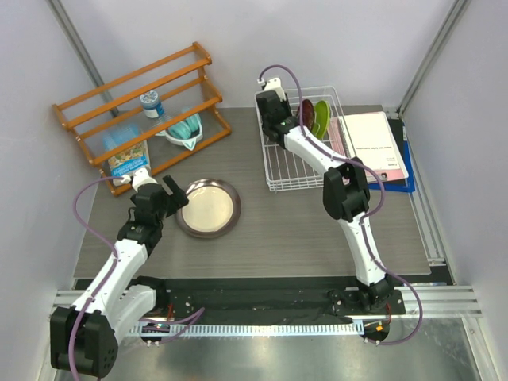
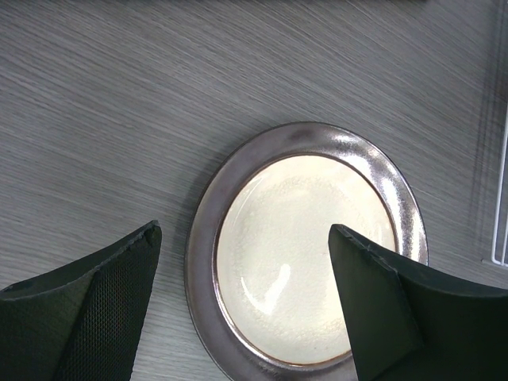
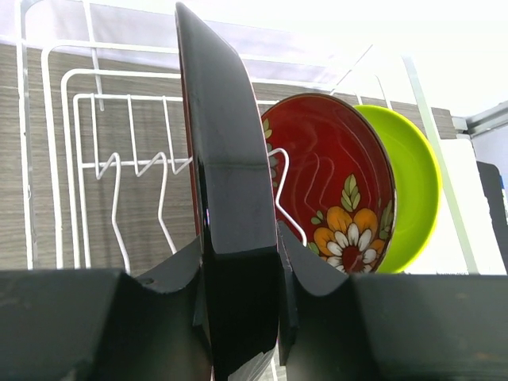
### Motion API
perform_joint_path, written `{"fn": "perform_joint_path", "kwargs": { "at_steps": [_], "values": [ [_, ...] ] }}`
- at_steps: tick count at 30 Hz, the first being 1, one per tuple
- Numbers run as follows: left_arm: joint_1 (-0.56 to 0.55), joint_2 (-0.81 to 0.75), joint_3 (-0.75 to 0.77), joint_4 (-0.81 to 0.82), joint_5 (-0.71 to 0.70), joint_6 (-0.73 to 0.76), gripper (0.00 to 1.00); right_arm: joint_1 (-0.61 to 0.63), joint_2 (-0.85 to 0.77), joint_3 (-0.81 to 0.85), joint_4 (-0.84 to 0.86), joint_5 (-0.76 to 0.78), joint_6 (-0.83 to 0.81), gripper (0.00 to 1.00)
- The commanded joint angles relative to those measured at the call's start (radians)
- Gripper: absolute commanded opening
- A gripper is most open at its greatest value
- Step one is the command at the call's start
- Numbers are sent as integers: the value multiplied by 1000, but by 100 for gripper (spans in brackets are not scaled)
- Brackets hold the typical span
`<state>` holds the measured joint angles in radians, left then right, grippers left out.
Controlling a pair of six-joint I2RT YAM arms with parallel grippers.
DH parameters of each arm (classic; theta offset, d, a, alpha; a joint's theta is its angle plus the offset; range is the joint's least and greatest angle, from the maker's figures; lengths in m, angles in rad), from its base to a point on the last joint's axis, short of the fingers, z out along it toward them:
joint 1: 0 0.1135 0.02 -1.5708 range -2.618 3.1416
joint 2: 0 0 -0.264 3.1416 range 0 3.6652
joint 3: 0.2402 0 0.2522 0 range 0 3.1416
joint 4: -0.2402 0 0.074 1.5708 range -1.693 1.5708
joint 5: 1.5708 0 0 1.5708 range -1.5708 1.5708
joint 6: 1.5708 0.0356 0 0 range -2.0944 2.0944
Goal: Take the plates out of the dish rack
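Observation:
A dark-rimmed plate with a cream centre point(image 1: 208, 208) lies flat on the table, left of the white wire dish rack point(image 1: 278, 178). My left gripper point(image 1: 176, 194) hovers open over that plate's point(image 2: 305, 254) left rim, its fingers point(image 2: 103, 302) apart and holding nothing. My right gripper point(image 1: 279, 119) reaches into the rack. In the right wrist view it point(image 3: 238, 254) is shut on the edge of a glossy dark plate point(image 3: 226, 159) standing upright between the tines. Behind it stand a dark red flowered plate point(image 3: 333, 175) and a lime green plate point(image 3: 409, 190).
An orange wooden slatted shelf point(image 1: 135, 111) stands at the back left with a bottle point(image 1: 151, 103), a teal bowl-like item point(image 1: 184, 131) and a packet point(image 1: 127, 159). A white booklet on a blue folder point(image 1: 373, 147) lies just right of the rack.

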<state>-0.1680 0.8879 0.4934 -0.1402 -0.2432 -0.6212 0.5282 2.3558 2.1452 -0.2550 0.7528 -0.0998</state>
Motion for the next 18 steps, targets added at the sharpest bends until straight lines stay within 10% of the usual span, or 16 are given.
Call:
{"fn": "perform_joint_path", "kwargs": {
  "at_steps": [1, 18],
  "values": [
    [-4, -14, 24, 8, 5, 0, 86, 4, -168, 18, 50, 112, -26, 1],
    [-5, -26, 25, 10, 54, -9, 87, 18, -369, -96, 31, 143, -12, 1]
  ]
}}
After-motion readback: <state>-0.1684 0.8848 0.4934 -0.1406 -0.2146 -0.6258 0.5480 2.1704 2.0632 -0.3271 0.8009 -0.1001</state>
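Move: My right hand already grips the brown plate in the rack. The cream plate lying on the table, where the stack begins, is some 28 cm back and 19 cm left of this hand, about 16 cm below. The red plate stands roughly 8 cm to my right and the green plate about 13 cm right, both level fore and aft, centres some 7 cm lower. From my left hand the cream plate is about 8 cm right, 1 cm back and 10 cm down. Keeping the brown plate pinched by its rim, I draw my right hand mainly up, some 6 cm, and back towards my base by about 4 cm, gaining speed as I rise over the rack. The wrist hardly turns and the fingers keep their hold. ##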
